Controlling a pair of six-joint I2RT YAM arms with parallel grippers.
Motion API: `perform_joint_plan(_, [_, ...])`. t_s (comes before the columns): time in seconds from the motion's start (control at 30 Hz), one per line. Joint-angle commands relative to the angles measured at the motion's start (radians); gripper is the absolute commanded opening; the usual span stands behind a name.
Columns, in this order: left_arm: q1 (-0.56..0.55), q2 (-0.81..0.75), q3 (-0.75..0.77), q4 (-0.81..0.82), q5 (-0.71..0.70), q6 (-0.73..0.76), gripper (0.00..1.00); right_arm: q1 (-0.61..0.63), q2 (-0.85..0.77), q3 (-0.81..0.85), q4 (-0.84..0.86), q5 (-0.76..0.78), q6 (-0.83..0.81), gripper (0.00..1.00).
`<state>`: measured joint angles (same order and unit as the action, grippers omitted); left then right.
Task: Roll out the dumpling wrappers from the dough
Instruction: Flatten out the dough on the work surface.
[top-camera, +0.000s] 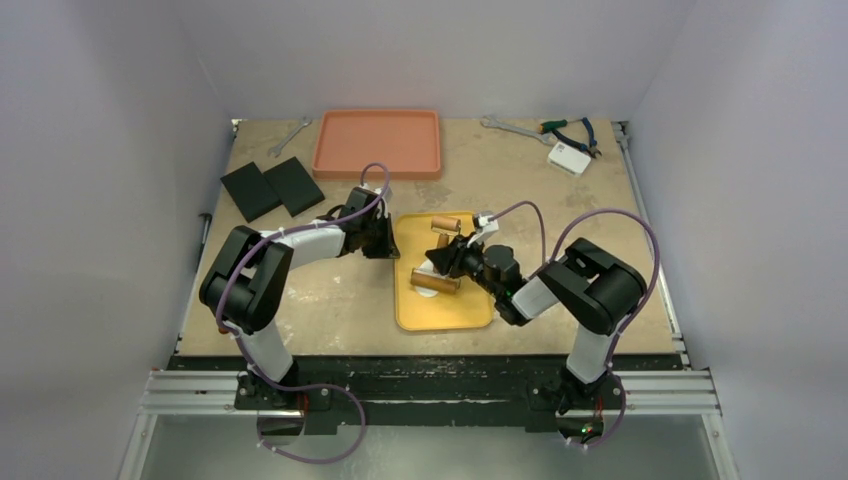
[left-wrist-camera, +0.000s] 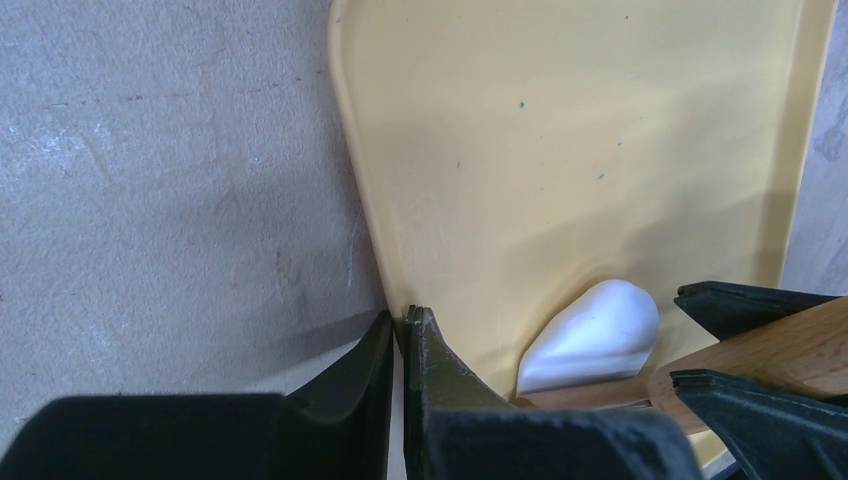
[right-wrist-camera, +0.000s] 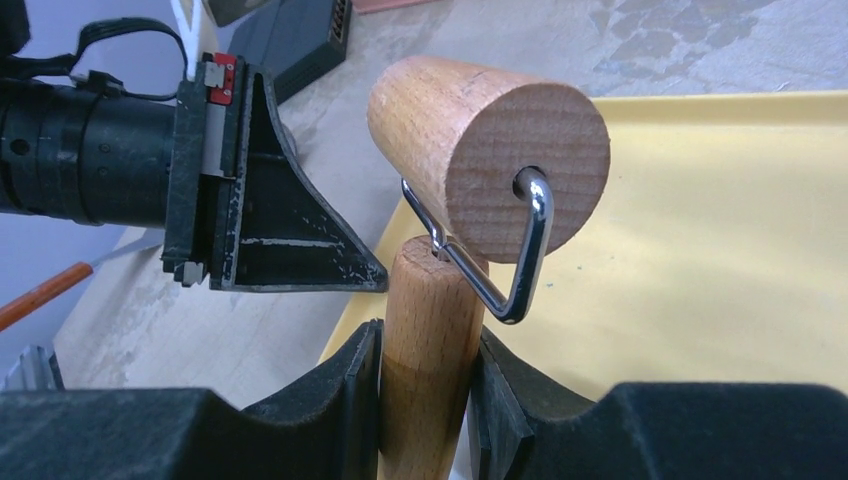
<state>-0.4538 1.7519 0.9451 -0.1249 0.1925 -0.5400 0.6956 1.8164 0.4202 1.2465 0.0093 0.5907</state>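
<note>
A yellow tray (top-camera: 462, 312) lies in the middle of the table. On it rests a white lump of dough (left-wrist-camera: 595, 335), teardrop-shaped and thick. No flat dumpling wrappers show in any view. My right gripper (right-wrist-camera: 428, 345) is shut on the wooden handle (right-wrist-camera: 430, 300) of a roller. The roller's wooden barrel (right-wrist-camera: 490, 150) hangs on a wire bracket above the tray. In the top view the roller's other barrel lies across the dough. My left gripper (left-wrist-camera: 403, 325) is shut on the yellow tray's left rim (left-wrist-camera: 352, 180).
An orange tray (top-camera: 378, 142) stands at the back. Two black pads (top-camera: 270, 188) lie at the back left, with a wrench (top-camera: 290, 135) beyond them. At the back right are another wrench (top-camera: 510, 127), pliers (top-camera: 572, 130) and a white box (top-camera: 568, 158).
</note>
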Motion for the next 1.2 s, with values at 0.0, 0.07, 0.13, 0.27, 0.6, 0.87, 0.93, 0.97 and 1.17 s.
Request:
perform_joint_plan(0.0, [0.012,-0.045,0.003,-0.009,-0.006,0.027,0.00,-0.044,-0.002,0.026,-0.361,0.007,-0.167,0.00])
perform_joint_plan(0.07, [0.012,-0.043,0.003,-0.009,-0.009,0.029,0.00,-0.045,-0.005,0.060,-0.400,0.002,-0.185,0.00])
perform_joint_plan(0.13, [0.012,-0.046,0.001,-0.007,-0.011,0.029,0.00,-0.045,0.000,0.066,-0.403,-0.006,-0.190,0.00])
perform_joint_plan(0.27, [0.013,-0.049,0.001,-0.006,-0.012,0.029,0.00,-0.013,0.012,0.032,-0.382,-0.001,-0.209,0.00])
perform_joint_plan(0.6, [0.014,-0.045,0.007,-0.006,-0.013,0.028,0.00,0.076,0.001,-0.085,-0.307,-0.005,-0.123,0.00])
perform_joint_plan(0.87, [0.015,-0.048,0.007,-0.008,-0.015,0.028,0.00,0.116,-0.038,-0.075,-0.378,0.011,-0.134,0.00])
perform_joint_plan(0.93, [0.015,-0.047,0.007,-0.008,-0.015,0.028,0.00,0.138,-0.051,-0.065,-0.417,0.023,-0.142,0.00])
perform_joint_plan(0.97, [0.015,-0.046,0.007,-0.007,-0.013,0.028,0.00,0.145,-0.055,-0.063,-0.426,0.030,-0.142,0.00])
perform_joint_plan(1.17, [0.016,-0.049,0.006,-0.005,-0.013,0.028,0.00,0.153,-0.075,-0.071,-0.442,0.044,-0.140,0.00])
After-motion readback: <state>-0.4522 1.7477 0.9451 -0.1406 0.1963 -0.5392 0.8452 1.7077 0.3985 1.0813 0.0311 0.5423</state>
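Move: The dough lies under the large roller of the pastry roller I already grip by its handle, about 4 cm back, 3 cm left and 6 cm below my right hand. The large roller sits some 4 cm back, 1 cm left and 4 cm below this hand; the yellow tray's middle is about 2 cm back, 1 cm right and 7 cm down. From my left hand, on the tray's left rim, the dough is about 7 cm right, 5 cm back and 1 cm lower. I nudge my right hand about 1 cm forward, then draw the large roller back some 6 cm towards my base along the dough, drifting about 3 cm left and staying nearly level, the wrist turning slightly counter-clockwise. My right fingers keep the handle; my left hand holds still, pinching the tray's left rim. ##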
